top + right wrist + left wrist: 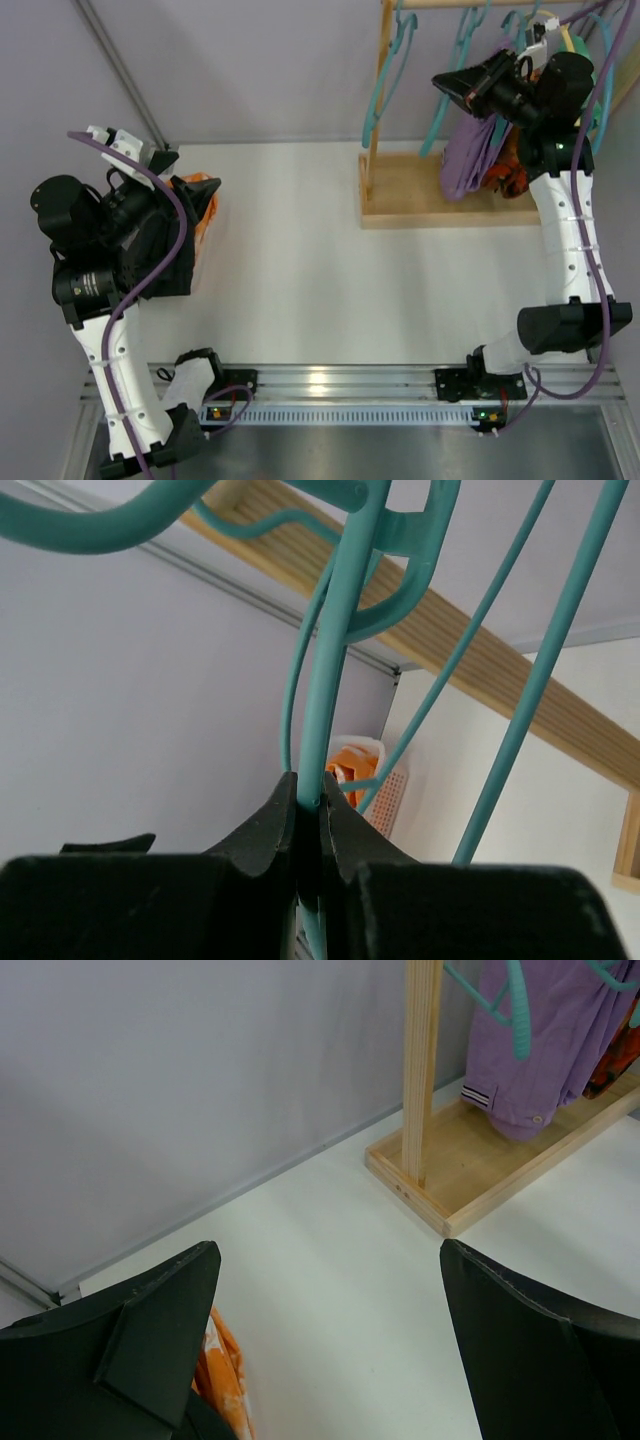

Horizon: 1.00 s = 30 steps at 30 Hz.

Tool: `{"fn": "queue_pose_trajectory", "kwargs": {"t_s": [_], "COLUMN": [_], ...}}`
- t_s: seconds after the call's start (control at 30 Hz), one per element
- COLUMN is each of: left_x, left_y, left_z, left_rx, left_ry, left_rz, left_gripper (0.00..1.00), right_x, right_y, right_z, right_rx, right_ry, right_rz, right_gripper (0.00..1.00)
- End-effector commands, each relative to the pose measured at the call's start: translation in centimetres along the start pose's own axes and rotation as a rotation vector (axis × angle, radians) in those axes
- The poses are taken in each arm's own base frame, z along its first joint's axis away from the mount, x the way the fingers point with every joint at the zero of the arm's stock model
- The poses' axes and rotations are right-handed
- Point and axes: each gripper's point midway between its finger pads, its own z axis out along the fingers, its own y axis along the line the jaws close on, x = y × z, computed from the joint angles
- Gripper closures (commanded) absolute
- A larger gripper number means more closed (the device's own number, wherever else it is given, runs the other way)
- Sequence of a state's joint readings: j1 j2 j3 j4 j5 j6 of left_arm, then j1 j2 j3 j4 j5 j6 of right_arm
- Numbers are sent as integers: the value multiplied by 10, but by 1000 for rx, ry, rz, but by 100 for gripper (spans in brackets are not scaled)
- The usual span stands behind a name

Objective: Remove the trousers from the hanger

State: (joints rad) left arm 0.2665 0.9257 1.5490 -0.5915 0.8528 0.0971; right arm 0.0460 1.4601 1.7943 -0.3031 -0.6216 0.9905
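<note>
Purple trousers hang on the wooden rack at the back right, among several teal hangers. They also show in the left wrist view, where the trousers reach down to the rack's base. My right gripper is raised beside them and is shut on a teal hanger bar, which runs up between its jaws. Which hanger carries the trousers I cannot tell. At the far left my left gripper stands open with nothing between its fingers.
An orange garment lies under the left gripper at the table's left edge; it lies in a white perforated basket. The rack's upright post and base board stand on the white table. A grey wall is behind.
</note>
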Motion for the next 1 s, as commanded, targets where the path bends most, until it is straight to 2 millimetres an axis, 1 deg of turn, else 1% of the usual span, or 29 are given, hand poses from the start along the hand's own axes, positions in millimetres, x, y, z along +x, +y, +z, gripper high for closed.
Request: {"fn": "queue_pose_trajectory", "kwargs": {"t_s": [0.0,0.1,0.13,0.2,0.3,0.33,0.37,0.5,0.67,0.77,0.9,0.97], "left_x": [-5,-4,-4,-2,0,0,2,6,11,12,12,13], "left_y": [-6,-5,-4,-2,-1,-1,-1,-3,-5,-5,-6,-7], "left_z": [-1,-1,-1,0,0,1,1,-2,-3,-3,-4,-4], "left_rx": [26,19,20,14,7,10,10,4,8,6,5,6], "left_ry": [-16,-13,-13,-9,-6,-5,-2,0,6,6,4,6], "left_rz": [3,3,8,3,6,3,-2,6,7,6,6,4], "left_gripper": [3,3,3,3,3,3,3,2,2,2,2,2], "right_x": [-34,-44,-41,-38,-24,-19,-17,-12,-10,-9,-8,-7], "right_y": [48,48,48,40,29,30,27,23,13,12,11,6], "right_z": [0,15,19,29,45,49,53,64,78,86,92,96], "right_rx": [-74,-67,-68,-57,-39,-43,-39,-38,-38,-57,-65,-56], "right_ry": [-102,-120,-112,-101,-65,-53,-50,-38,-27,-17,-14,-11], "right_rz": [-122,-137,-138,-135,-125,-126,-128,-131,-142,-159,-180,-181], "right_gripper": [100,100,100,100,100,100,100,100,100,100,100,100]}}
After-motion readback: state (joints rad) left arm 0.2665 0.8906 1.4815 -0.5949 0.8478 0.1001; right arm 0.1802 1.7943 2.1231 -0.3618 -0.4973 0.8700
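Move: The right hand holds the bare teal hanger. The stretch of rod it goes to lies about 12 cm ahead, 5 cm left and 10 cm above. The leftmost hanger, already empty, hangs about 10 cm ahead and 9 cm left, near hand height. The purple trousers are roughly 8 cm ahead, 6 cm right and 15 cm below. From the left hand, that rod stretch is some 27 cm ahead, 31 cm right and 10 cm above. Forward first and slightly up, then leftward while sinking, then forward again, the right hand carries the empty hanger in under the rod towards the leftmost hanger and left post, about 8 cm forward and 5 cm left in all, ending some 2 cm lower. Its fingers keep their pinch on the teal tube, with hardly any turn. The left hand, open, sinks about 2 cm. ##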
